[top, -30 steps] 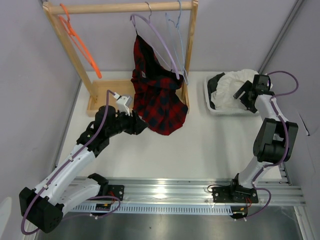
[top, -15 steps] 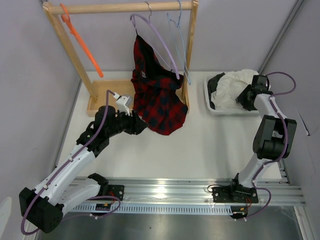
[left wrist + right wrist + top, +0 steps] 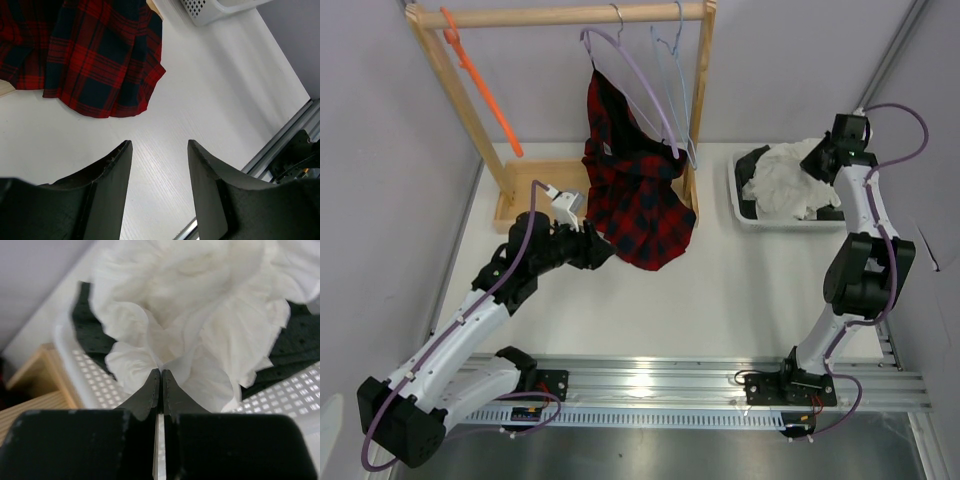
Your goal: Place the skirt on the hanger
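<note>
The white ruffled skirt [image 3: 782, 180] lies partly in the white basket at the back right, with one fold pulled up. My right gripper [image 3: 825, 155] is shut on that fold, and in the right wrist view the skirt [image 3: 200, 300] bunches just beyond the closed gripper [image 3: 161, 371]. The orange hanger [image 3: 480, 85] hangs bare at the left end of the wooden rod, far from both grippers. My left gripper [image 3: 603, 250] hovers well above the table by the plaid garment's hem; in its own view the left gripper [image 3: 157, 145] is open with nothing between its fingers.
A red-and-black plaid garment [image 3: 640, 200] hangs on a lilac hanger [image 3: 640, 80], beside a pale blue wire hanger [image 3: 677, 60] on the wooden rack [image 3: 570, 14]. The white basket [image 3: 738, 205] also holds a dark cloth [image 3: 755, 160]. Walls stand close on both sides.
My right gripper has closed on the skirt and risen towards the back wall, drawing a fold of it up from the basket. The left arm has not moved.
</note>
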`<action>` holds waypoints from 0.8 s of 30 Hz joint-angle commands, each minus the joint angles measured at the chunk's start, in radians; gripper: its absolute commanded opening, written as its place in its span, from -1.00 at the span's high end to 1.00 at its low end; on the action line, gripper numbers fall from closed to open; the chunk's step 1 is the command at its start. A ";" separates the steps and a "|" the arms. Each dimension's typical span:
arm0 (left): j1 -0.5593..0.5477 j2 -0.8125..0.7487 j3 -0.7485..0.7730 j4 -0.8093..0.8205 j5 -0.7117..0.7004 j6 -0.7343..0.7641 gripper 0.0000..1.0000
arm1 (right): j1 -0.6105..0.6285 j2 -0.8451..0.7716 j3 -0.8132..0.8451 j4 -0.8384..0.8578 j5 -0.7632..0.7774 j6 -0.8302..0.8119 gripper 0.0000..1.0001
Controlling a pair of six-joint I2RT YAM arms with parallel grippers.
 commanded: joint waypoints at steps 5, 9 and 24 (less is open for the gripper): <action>-0.005 -0.021 -0.001 0.013 0.004 0.025 -0.08 | 0.098 -0.081 0.212 -0.034 -0.010 -0.020 1.00; -0.005 -0.021 0.000 0.013 0.006 0.025 -0.08 | 0.146 -0.133 0.291 -0.065 -0.008 -0.050 1.00; -0.005 -0.037 -0.003 0.012 0.007 0.023 -0.08 | 0.336 -0.454 0.333 -0.169 0.102 -0.109 1.00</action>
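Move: The blue hanger, on the rack's right end, is about 32 cm left of the right hand, level with it forward and some 22 cm higher; that hand already grips the white skirt. The purple hanger is roughly 9 cm farther left at the same depth and height. The basket lies just below, 2 cm left and 13 cm down. From the left hand, the blue hanger is about 25 cm ahead, 15 right, 20 up. Keeping its pinch, the right hand hoists the skirt nearly 30 cm, swinging left towards the rack and tilting up. ##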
